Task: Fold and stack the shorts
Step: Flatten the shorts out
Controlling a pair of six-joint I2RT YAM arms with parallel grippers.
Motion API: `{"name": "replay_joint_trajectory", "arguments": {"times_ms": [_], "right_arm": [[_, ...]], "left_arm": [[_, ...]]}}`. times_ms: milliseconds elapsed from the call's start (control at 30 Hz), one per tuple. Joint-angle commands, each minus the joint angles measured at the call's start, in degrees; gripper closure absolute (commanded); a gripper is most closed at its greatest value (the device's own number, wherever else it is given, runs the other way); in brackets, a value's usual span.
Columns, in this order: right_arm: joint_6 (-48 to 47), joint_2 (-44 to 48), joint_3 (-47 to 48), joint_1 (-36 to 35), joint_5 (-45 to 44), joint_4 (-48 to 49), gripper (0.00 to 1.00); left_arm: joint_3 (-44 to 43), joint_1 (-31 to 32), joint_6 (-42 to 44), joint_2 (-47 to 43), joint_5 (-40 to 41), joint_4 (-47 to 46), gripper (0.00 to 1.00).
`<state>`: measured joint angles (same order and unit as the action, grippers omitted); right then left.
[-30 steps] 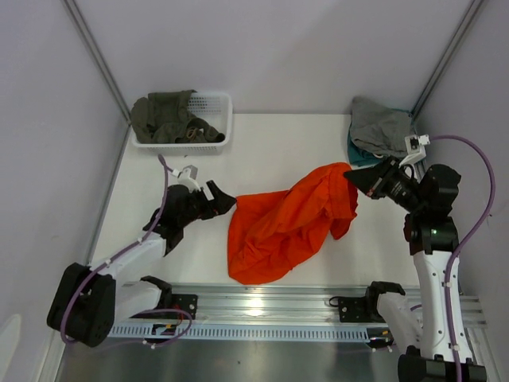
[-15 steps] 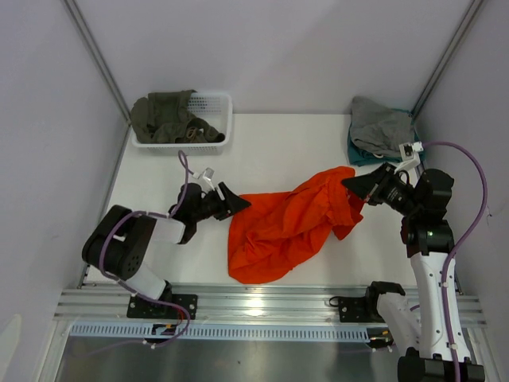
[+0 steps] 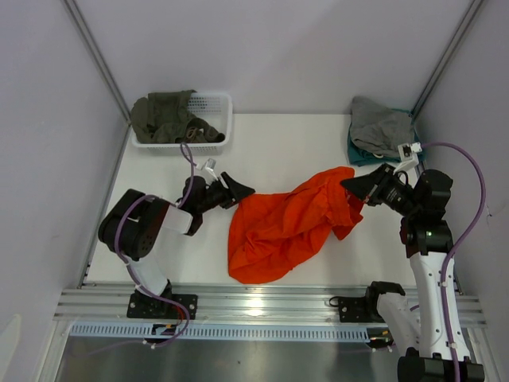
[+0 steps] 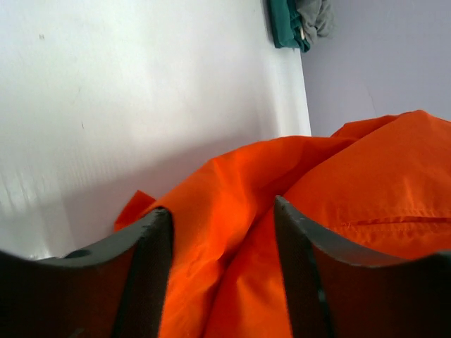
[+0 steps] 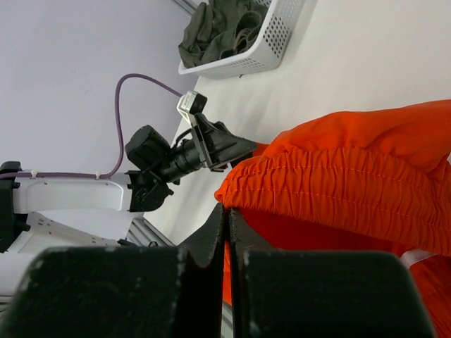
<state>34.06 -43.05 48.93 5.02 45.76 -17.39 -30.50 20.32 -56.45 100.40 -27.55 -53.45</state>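
Note:
The bright orange shorts (image 3: 278,227) lie crumpled in the middle of the white table. Their gathered waistband (image 5: 338,186) is lifted at the upper right corner. My right gripper (image 3: 347,183) is shut on that waistband edge, fingers pressed together (image 5: 227,208). My left gripper (image 3: 242,193) reaches the shorts' upper left edge. In the left wrist view its jaws stand apart (image 4: 218,206) with a fold of the orange fabric (image 4: 225,239) lying loose between them. The drawstring and logo are hidden.
A white basket (image 3: 223,119) with an olive-green garment (image 3: 163,115) stands at the back left. A grey garment (image 3: 380,123) lies on a teal one (image 3: 358,155) at the back right. An aluminium rail (image 3: 262,306) runs along the near edge.
The left arm swung round and its gripper moved right onto the shorts' left edge, jaws narrowing around a fold. The right gripper stayed shut on the waistband, shifting only slightly.

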Motion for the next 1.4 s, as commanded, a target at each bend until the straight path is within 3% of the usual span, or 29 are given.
{"name": "replay_joint_trajectory", "arguments": {"times_ms": [0, 67, 200, 400, 600, 700, 833, 967, 1133, 1367], "right_arm": [[0.2, 0.4, -0.2, 0.1, 1.4, 2.8, 1.0], [0.1, 0.4, -0.3, 0.1, 1.4, 2.9, 1.0], [1.2, 0.3, -0.9, 0.1, 1.8, 4.2, 1.0], [1.7, 0.6, -0.9, 0.0, 2.0, 4.5, 1.0], [2.1, 0.4, -0.6, 0.1, -1.1, 4.6, 1.0], [4.7, -1.2, -1.1, 0.2, -4.4, 8.8, 1.0], [12.5, -7.6, 0.9, 1.6, -1.5, 23.5, 1.0], [17.1, -11.6, 2.1, 3.0, 1.8, 35.8, 1.0], [21.1, -16.4, 1.4, 3.3, 6.4, 48.0, 1.0], [12.8, -15.6, -1.9, 1.0, 8.5, 38.1, 1.0]], "left_arm": [[-2.1, -0.5, 2.4, 0.1, 2.3, -2.8, 0.43], [-3.1, -0.5, 2.4, 1.1, 1.6, -3.1, 0.45], [-4.7, -0.5, 0.9, 4.3, 2.2, -5.9, 0.71], [-8.0, -0.5, 0.1, 7.6, 2.8, -7.5, 1.0], [-10.1, -5.0, 0.9, 1.8, 1.7, -3.3, 1.0], [-13.1, -10.9, 2.9, -7.4, 0.5, 6.6, 1.0], [-19.1, -20.0, 5.9, -23.4, -1.4, 24.3, 1.0], [-26.3, -29.1, 8.5, -32.9, -2.8, 39.3, 1.0], [-32.0, -36.0, 5.0, -37.2, -8.3, 42.0, 1.0], [-33.7, -41.5, 4.8, -39.6, -12.6, 44.5, 1.0]]}}
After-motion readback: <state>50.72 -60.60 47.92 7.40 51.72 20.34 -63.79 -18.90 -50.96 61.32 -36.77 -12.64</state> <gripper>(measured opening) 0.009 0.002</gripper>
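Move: The shorts' loose left edge runs between the left hand's open fingers, its grip spot about 3 cm ahead, 1 cm to the right and 1 cm below. From that hand the white basket stands about 27 cm ahead, 22 cm left and 4 cm lower. The right hand already holds the waistband in its shut fingers; from there the loose edge lies some 22 cm left, 13 cm ahead and 24 cm below, the folded stack roughly 36 cm ahead, 22 cm right and 29 cm lower. The left hand eases forward about 4 cm over the shorts' loose left edge while its fingers close and pinch it, then sweeps fast up some 36 cm and about 23 cm left, away from the right hand, bowing forward before drawing back, with the fingers tipping up some 35 degrees and swinging counter-clockwise. The right hand keeps its pinch on the waistband, holding still at first, then goes forward about 7 cm and rises a little with a slight roll as the left hand pulls out. ##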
